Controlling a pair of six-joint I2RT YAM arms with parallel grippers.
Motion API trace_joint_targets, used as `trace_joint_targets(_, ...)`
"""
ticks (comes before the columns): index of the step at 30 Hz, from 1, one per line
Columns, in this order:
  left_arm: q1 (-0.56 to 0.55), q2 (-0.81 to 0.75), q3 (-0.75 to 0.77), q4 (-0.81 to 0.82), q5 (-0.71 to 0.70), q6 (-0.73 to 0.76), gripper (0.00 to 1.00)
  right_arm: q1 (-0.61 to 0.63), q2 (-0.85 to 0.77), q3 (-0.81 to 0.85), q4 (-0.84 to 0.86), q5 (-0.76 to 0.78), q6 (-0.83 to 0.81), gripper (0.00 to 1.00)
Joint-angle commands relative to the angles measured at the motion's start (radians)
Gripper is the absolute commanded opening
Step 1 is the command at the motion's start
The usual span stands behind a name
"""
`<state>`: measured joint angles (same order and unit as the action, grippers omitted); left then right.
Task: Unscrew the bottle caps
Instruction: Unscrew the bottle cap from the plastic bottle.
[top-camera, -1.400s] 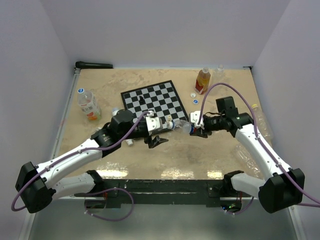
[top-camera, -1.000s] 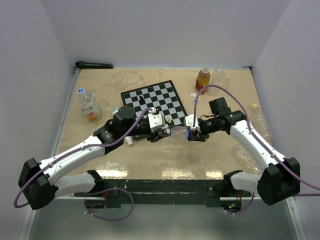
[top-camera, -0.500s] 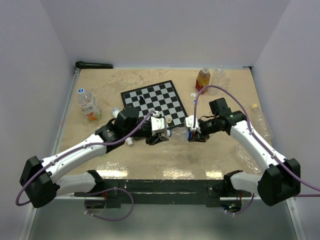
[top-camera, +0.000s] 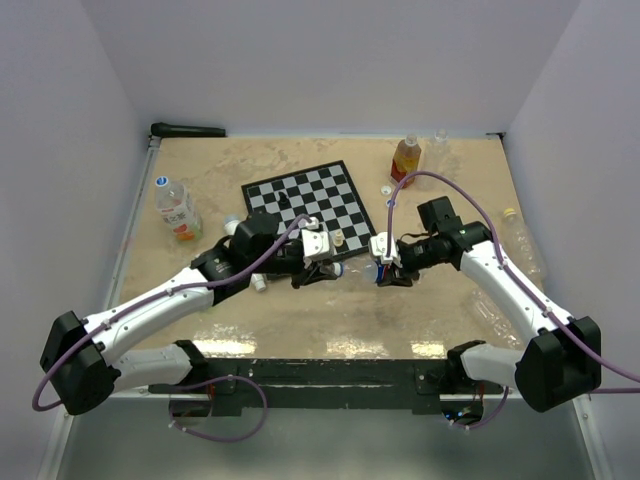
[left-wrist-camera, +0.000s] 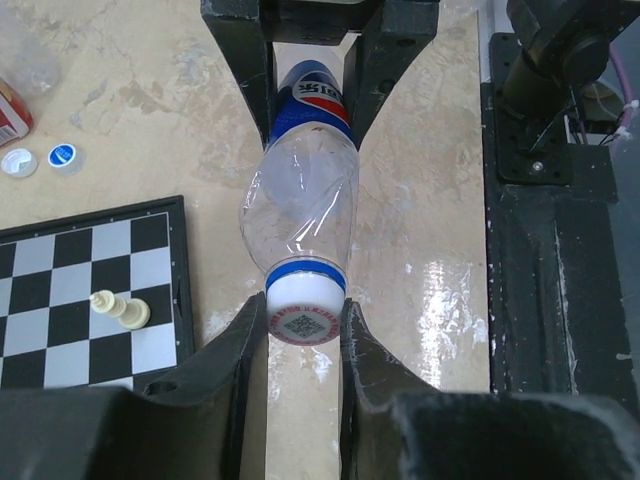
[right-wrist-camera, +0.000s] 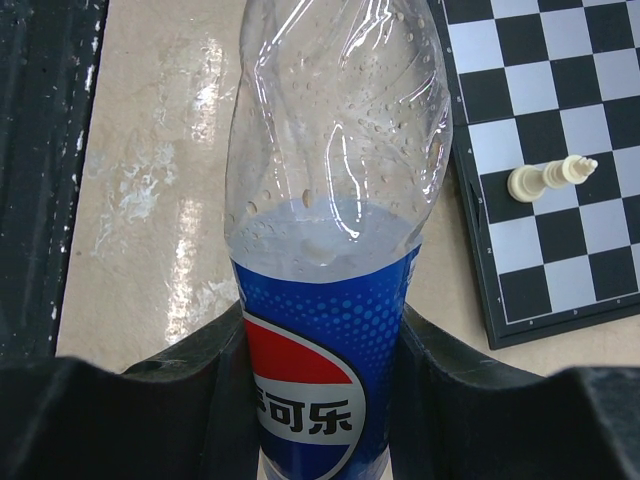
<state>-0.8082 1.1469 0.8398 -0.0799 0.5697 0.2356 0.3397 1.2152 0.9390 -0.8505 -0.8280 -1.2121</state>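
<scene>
A crushed clear Pepsi bottle (left-wrist-camera: 300, 205) with a blue label lies level between my two grippers well above the table. Its white bottle cap (left-wrist-camera: 305, 308), with a blue ring behind it, sits squeezed between the fingertips of my left gripper (left-wrist-camera: 303, 318), which is shut on it. My right gripper (right-wrist-camera: 325, 340) is shut on the labelled lower body of the bottle (right-wrist-camera: 340, 180). In the top view the left gripper (top-camera: 335, 268) and right gripper (top-camera: 385, 270) face each other in front of the chessboard, with the bottle (top-camera: 358, 268) spanning the gap.
The chessboard (top-camera: 325, 190) lies just behind, with a cream piece (left-wrist-camera: 120, 310) standing near its edge. A loose white cap (left-wrist-camera: 18, 162) and a blue one (left-wrist-camera: 63, 157) lie past it. An orange bottle (top-camera: 405, 160), a labelled bottle (top-camera: 176, 210) and clear bottles (top-camera: 525, 245) stand around.
My left gripper slid onto the bottle's neck end and has closed its fingers on the white cap. The right gripper has kept its hold on the bottle and moved a little down and to the left.
</scene>
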Motion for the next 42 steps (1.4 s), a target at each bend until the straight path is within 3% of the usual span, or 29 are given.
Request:
trace_joint_targets(1, -0.002, -0.016, -0.004, 0.02, 0.042, -0.207, 0.0, -0.001, -0.006, 0.038, 0.03, -0.019, -0.003, 0.0)
trace_joint_targets(5, 0.007, -0.068, -0.045, 0.12, -0.004, -0.535, 0.0, -0.001, -0.003, 0.037, 0.033, -0.016, 0.0, 0.0)
trace_joint_targets(7, 0.01, -0.104, -0.056, 0.135, -0.104, -0.755, 0.0, -0.001, -0.003, 0.035, 0.036, -0.014, 0.003, 0.0)
trace_joint_targets(12, 0.014, -0.115, 0.034, -0.052, -0.238, -1.007, 0.0, -0.001, -0.002, 0.034, 0.041, -0.011, 0.005, 0.0)
trace_joint_targets(16, 0.012, -0.101, 0.054, -0.058, -0.211, -1.039, 0.0, -0.001, 0.0, 0.034, 0.042, -0.008, 0.006, 0.0)
trace_joint_targets(25, 0.014, -0.067, 0.076, -0.084, -0.234, -0.928, 0.01, -0.001, 0.007, 0.03, 0.042, -0.005, 0.008, 0.0)
trace_joint_targets(27, 0.014, -0.065, 0.073, -0.084, -0.229, -0.894, 0.12, -0.001, 0.007, 0.03, 0.044, -0.003, 0.008, 0.0)
trace_joint_targets(30, 0.014, -0.072, 0.071, -0.096, -0.226, -0.82, 0.52, -0.001, 0.007, 0.03, 0.044, -0.003, 0.008, 0.0)
trace_joint_targets(33, 0.012, -0.096, 0.068, -0.103, -0.231, -0.745, 0.77, -0.001, 0.009, 0.03, 0.044, -0.003, 0.008, 0.0)
trace_joint_targets(38, 0.015, -0.174, 0.058, -0.118, -0.3, -0.606, 0.9, -0.001, 0.006, 0.029, 0.041, -0.003, 0.008, 0.0)
trace_joint_targets(42, 0.015, -0.251, 0.036, -0.115, -0.236, -0.327, 0.93, -0.001, 0.009, 0.029, 0.039, -0.006, 0.003, 0.0)
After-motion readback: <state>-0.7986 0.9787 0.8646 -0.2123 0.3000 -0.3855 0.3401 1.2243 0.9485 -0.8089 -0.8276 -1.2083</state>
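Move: The white cap already sits between the left fingertips, its middle only about 1 cm right of the left hand point, neither ahead nor back and level in height. The clear bottle's middle is some 8 cm right and 3 cm lower, level fore and aft. The cream chess piece stands about 14 cm ahead, 1 cm right and 17 cm below; the chessboard's centre, 20 cm ahead, 6 cm left and 18 cm below. From the right hand, the cap is roughly 11 cm left, 1 cm ahead and 4 cm up. Already pinching the cap, the left fingers twist some 55 degrees counter-clockwise as seen from behind that hand, rising about 2 cm and drawing the bottle-holding right hand over a centimetre left and up. After a brief hold they open wide, freeing the cap; the right hand eases back, still gripping the label, while the left backs off up and left, partly unwinding its twist. ##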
